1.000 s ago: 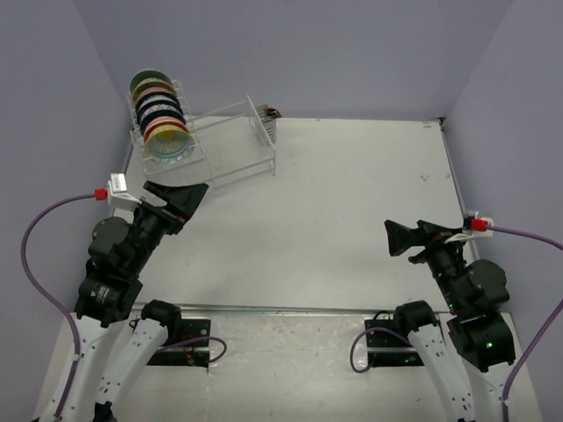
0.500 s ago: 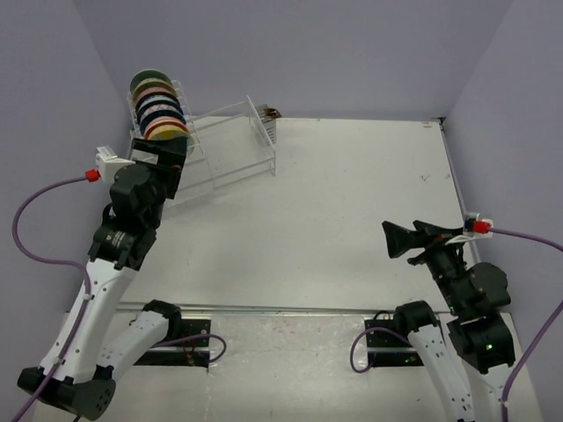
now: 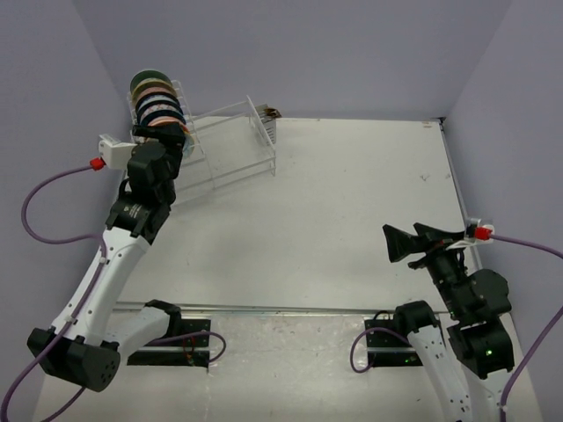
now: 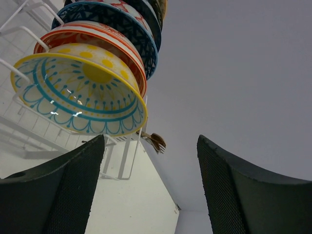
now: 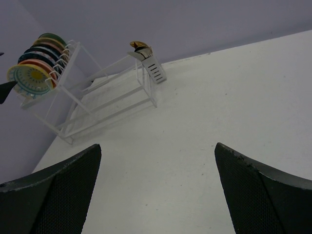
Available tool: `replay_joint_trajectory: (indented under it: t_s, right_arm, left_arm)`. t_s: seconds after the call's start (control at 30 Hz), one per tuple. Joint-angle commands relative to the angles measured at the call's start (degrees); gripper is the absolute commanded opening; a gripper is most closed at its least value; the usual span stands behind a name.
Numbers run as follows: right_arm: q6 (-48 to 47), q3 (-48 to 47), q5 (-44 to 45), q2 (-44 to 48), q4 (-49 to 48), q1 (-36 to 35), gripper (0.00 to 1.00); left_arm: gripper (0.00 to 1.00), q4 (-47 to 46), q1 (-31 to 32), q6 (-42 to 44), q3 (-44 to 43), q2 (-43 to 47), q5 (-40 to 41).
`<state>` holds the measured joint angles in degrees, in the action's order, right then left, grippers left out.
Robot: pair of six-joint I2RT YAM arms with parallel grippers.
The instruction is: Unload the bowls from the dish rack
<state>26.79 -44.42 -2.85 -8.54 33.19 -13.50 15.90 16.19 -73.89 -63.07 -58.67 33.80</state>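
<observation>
Several patterned bowls [image 3: 157,101] stand on edge in the tall tier of the clear dish rack [image 3: 230,145] at the far left. In the left wrist view the front bowl [image 4: 80,92] is yellow and teal with a flower. An orange-red bowl [image 4: 105,36] and a dark blue bowl [image 4: 129,27] stand behind it. My left gripper [image 3: 165,141] is open and empty just in front of and below the front bowl, with the bowl above its left finger [image 4: 63,190]. My right gripper [image 3: 400,239] is open and empty over the table at the right, far from the rack [image 5: 97,97].
A cutlery holder [image 5: 153,68] with brown utensils hangs on the rack's right end, also in the left wrist view [image 4: 156,141]. The rack's lower flat tier [image 3: 224,154] holds nothing. The lilac walls stand close behind and left of the rack.
My left arm has swung across to the rack, bringing its open gripper to the front bowl. My right arm has shifted only slightly.
</observation>
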Motion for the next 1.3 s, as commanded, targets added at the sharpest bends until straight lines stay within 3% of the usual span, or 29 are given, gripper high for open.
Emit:
replay_joint_trajectory:
  t_s: [0.0, 0.23, 0.43, 0.53, 0.6, 0.93, 1.27]
  right_arm:
    - [-1.3, 0.2, -1.1, 0.3, -0.4, -0.2, 0.99]
    - [-2.2, -0.1, -1.6, 1.6, 0.2, -0.2, 0.99]
    - [-3.1, -0.5, -0.9, 2.4, 0.3, -0.2, 0.99]
    - [-3.3, -0.3, -0.8, 2.4, 0.1, -0.2, 0.99]
    - [-3.5, -0.3, -1.1, 2.3, 0.1, -0.2, 0.99]
    - [-4.5, -0.2, -1.1, 3.5, 0.1, -0.2, 0.99]
    - [-5.0, -0.9, -1.0, 4.0, 0.5, -0.2, 0.99]
  left_arm:
    - [0.77, -5.1, 0.1, -0.3, -2.6, -2.5, 5.0]
    - [0.73, -4.2, 0.1, -1.3, -4.5, -6.5, 10.9]
    - [0.62, -5.7, 0.0, -2.1, -4.0, -8.6, 13.0]
    - [0.49, -6.5, 0.1, -2.1, -4.6, -9.9, 13.1]
    - [0.34, -6.6, 0.1, -2.3, -5.0, -10.8, 13.1]
    - [0.00, -7.3, 0.1, -3.4, -3.6, -11.0, 13.2]
    - [0.00, -12.2, 0.1, 1.1, -1.8, -8.0, 11.5]
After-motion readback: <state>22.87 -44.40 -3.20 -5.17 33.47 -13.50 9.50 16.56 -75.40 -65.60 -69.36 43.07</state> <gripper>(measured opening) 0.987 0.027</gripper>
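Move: The yellow-rimmed bowl nearest the left gripper is the one to take; its middle lies about 6 cm ahead of that hand, 4 cm to the left and 7 cm lower. Tight behind it stands the orange-rimmed bowl, some 3 cm farther out and 1 cm more to the left. The cutlery holder is roughly 25 cm to the hand's right, 12 cm ahead and 10 cm below. From the right hand, the yellow-rimmed bowl lies about 57 cm left, 25 cm ahead and 3 cm lower. Bring the left gripper about 5 cm forward to the upper rim of the yellow-rimmed bowl, sinking some 2 cm and turning about 10 degrees counter-clockwise. Keep the hand rolled on its side, one finger above the other, close the part-open fingers as they reach the rim, then hold still with the rim pinched between the tips. ##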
